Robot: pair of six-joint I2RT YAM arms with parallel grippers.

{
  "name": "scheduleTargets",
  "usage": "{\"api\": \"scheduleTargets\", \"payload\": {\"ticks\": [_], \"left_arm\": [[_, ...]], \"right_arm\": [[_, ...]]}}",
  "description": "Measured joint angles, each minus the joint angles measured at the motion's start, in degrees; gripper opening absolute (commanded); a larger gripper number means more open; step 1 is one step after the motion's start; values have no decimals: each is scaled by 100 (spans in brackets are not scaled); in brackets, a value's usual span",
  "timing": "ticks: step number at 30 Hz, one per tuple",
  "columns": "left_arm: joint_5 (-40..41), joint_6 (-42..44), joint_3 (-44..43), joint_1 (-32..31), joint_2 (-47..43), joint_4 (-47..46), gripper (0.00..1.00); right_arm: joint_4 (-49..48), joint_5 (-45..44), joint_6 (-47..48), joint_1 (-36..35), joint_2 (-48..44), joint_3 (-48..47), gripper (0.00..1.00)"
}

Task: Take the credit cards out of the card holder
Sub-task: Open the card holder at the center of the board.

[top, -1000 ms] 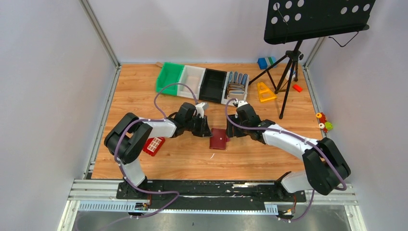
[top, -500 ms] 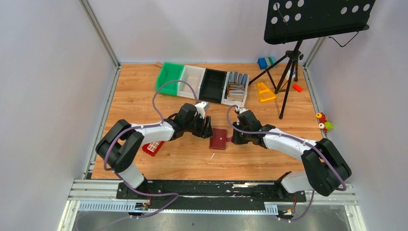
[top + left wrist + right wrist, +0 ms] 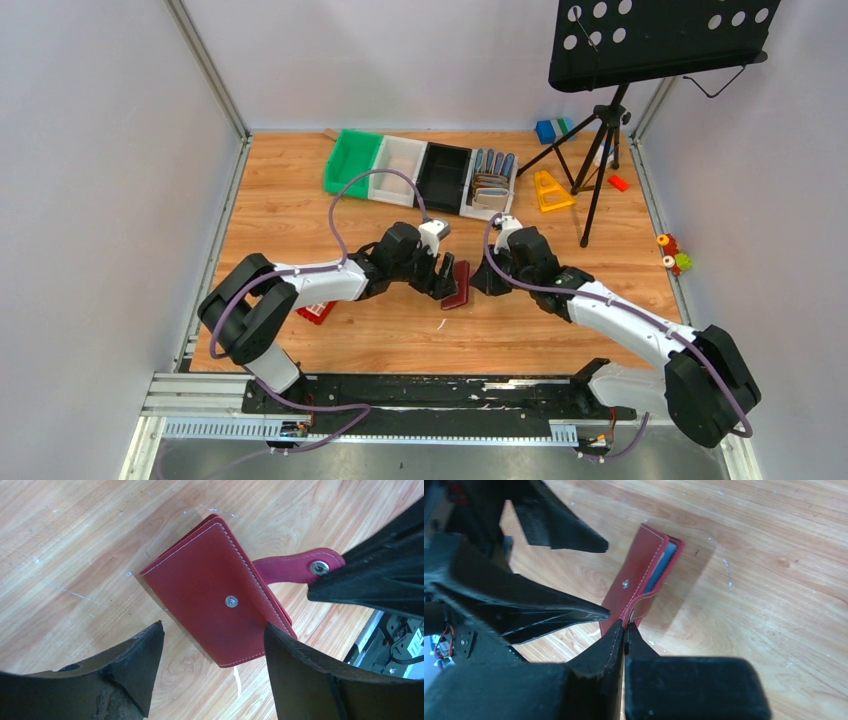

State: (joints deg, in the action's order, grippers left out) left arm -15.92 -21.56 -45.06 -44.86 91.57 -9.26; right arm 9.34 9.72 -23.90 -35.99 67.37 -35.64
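The maroon card holder (image 3: 458, 285) stands tilted on its edge between my two grippers. Its closed cover with a metal snap (image 3: 220, 605) faces the left wrist view. My right gripper (image 3: 624, 625) is shut on the holder's snap tab (image 3: 295, 565) and holds that side up. A pale blue-grey edge of the credit cards (image 3: 659, 570) shows inside the fold (image 3: 634, 585); the rest of them is hidden. My left gripper (image 3: 214, 630) is open, its fingers on either side of the holder's near corner without touching it. In the top view the left gripper (image 3: 445, 275) and right gripper (image 3: 478, 280) nearly meet.
Green (image 3: 352, 160), white (image 3: 397, 168) and black (image 3: 442, 175) bins and a tray of upright wallets (image 3: 490, 182) line the back. A music stand tripod (image 3: 600, 150) and a yellow piece (image 3: 550, 190) stand at back right. A red grid piece (image 3: 318, 310) lies under the left arm.
The right gripper shut on the snap tab and raised the holder from flat onto its edge. The left gripper opened beside the holder.
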Motion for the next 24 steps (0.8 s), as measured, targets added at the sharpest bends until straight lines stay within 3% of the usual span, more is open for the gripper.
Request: {"api": "scheduleTargets", "payload": {"ticks": [10, 18, 24], "left_arm": [[-387, -212, 37, 0, 208, -330, 100], [-481, -216, 153, 0, 188, -459, 99], [-260, -109, -87, 0, 234, 24, 100]], "right_arm": [[-24, 291, 11, -98, -52, 24, 1], [-17, 321, 24, -111, -68, 24, 1], [24, 273, 28, -111, -160, 24, 1]]}}
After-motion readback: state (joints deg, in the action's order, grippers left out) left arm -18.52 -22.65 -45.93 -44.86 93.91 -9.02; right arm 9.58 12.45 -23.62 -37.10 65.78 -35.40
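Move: The card holder hangs tilted just beyond the left fingertips, its middle about 3 cm to the left hand's right, 1 cm ahead and 3 cm below. Its strap end lies some 5 cm to that hand's right and 1 cm back, nearly level. From the right hand, the holder's middle is about 3 cm left, 1 cm ahead and 4 cm lower. The black bin stands roughly 22 cm ahead of the left hand, 1 cm to its left. Back and to its right by about 1 cm the left hand edges, sinking slightly and then easing partly forward again, while its already parted fingers spread fully, one tip close by the card holder's strap-side edge. The right hand keeps its shut pinch on the strap end, draws back and left by about 1 cm each way, rises slightly, then holds nearly still. ##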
